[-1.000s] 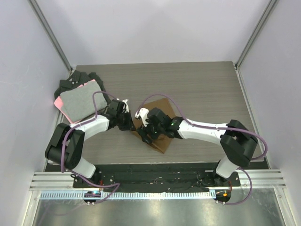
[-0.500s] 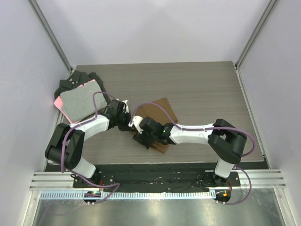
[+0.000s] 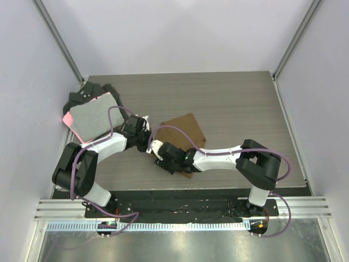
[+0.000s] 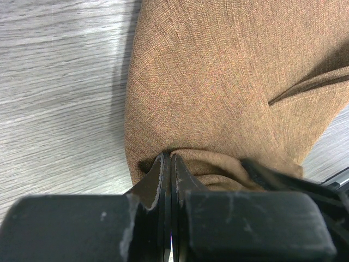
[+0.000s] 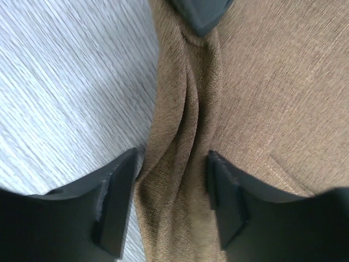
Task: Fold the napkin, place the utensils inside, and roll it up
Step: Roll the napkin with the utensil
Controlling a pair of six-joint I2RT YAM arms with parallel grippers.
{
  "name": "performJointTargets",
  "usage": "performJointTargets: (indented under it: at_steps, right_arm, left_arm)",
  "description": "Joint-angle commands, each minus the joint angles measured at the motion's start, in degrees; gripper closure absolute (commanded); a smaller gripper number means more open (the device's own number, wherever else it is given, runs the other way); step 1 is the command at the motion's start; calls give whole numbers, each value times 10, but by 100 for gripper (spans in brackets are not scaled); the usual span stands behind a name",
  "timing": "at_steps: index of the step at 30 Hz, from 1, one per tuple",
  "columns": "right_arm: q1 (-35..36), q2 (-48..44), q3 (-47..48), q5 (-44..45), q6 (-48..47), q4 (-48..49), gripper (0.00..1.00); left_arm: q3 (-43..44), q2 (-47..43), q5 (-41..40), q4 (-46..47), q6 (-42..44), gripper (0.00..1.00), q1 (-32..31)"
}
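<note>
The brown napkin (image 3: 185,131) lies on the table, bunched into a ridge along its near left edge (image 5: 182,142). My left gripper (image 3: 148,140) is shut on that edge, the cloth (image 4: 218,82) pinched at its tips (image 4: 169,159). My right gripper (image 5: 172,164) stands open astride the same ridge, one finger (image 5: 117,191) over the table side and the other on the flat cloth. The left gripper's tip (image 5: 199,13) shows just ahead of it. In the top view the right gripper (image 3: 159,155) sits just to the near right of the left one. The utensils are out of view.
A grey cloth with a pink edge (image 3: 94,117) lies on a heap of black cloths (image 3: 82,97) at the back left. The grey wood-grain table (image 3: 240,103) is walled on three sides. Both arms stretch low across its near half.
My right arm has lowered to the napkin's near edge, and its jaws have narrowed. More of the napkin shows. The left arm has stayed put.
</note>
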Motion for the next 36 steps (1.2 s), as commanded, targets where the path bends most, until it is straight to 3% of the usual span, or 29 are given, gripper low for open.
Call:
performJointTargets:
  at_steps: [1, 5, 9, 14, 16, 21, 26, 31, 36]
  right_arm:
    - [12, 8, -6, 38, 5, 11, 50]
    - [14, 14, -12, 48, 6, 17, 64]
    - [13, 31, 2, 27, 12, -7, 98]
    - [4, 38, 45, -59, 27, -84, 99]
    - [-8, 39, 72, -107, 39, -106, 99]
    - [-49, 57, 136, -232, 61, -177, 99]
    - [-105, 73, 171, -360, 75, -201, 99]
    - [-148, 105, 180, -431, 76, -208, 99]
    - [-167, 131, 191, -472, 71, -214, 99]
  left_arm:
    - [14, -7, -1, -9, 5, 100, -1]
    - [15, -5, 2, -7, 5, 100, -1]
    - [13, -14, 9, 7, 0, 96, 0]
    - [8, -49, -23, 4, -11, 62, 18]
    - [-7, -68, -53, 2, -14, 41, 28]
    - [-49, -154, -152, -1, -26, 15, 36]
    - [-103, -237, -194, 18, -25, 11, 41]
    - [-175, -327, -205, 84, -26, 9, 41]
    - [-226, -399, -160, 136, -18, 5, 41]
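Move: Between the right hand's open fingers lies the folded near edge of the napkin, about 1 cm below the hand point. The napkin's middle is some 11 cm ahead and 4 cm to the right of that hand. The left hand still pinches the napkin's left corner right at its fingertips; the folded edge at the right hand lies roughly 7 cm back and 8 cm to the left hand's right. The grey cloth is about 17 cm ahead and 22 cm left of the left hand. Closing on the folded near edge, the right hand sinks about 1 cm and pinches it, swings left, up and back by some 4 cm, then returns right, forward and down, its fingertips tilting back about 40 degrees. The left fingers open off the corner; that hand withdraws about 8 cm left and 5 cm up, tipping its fingertips back. ##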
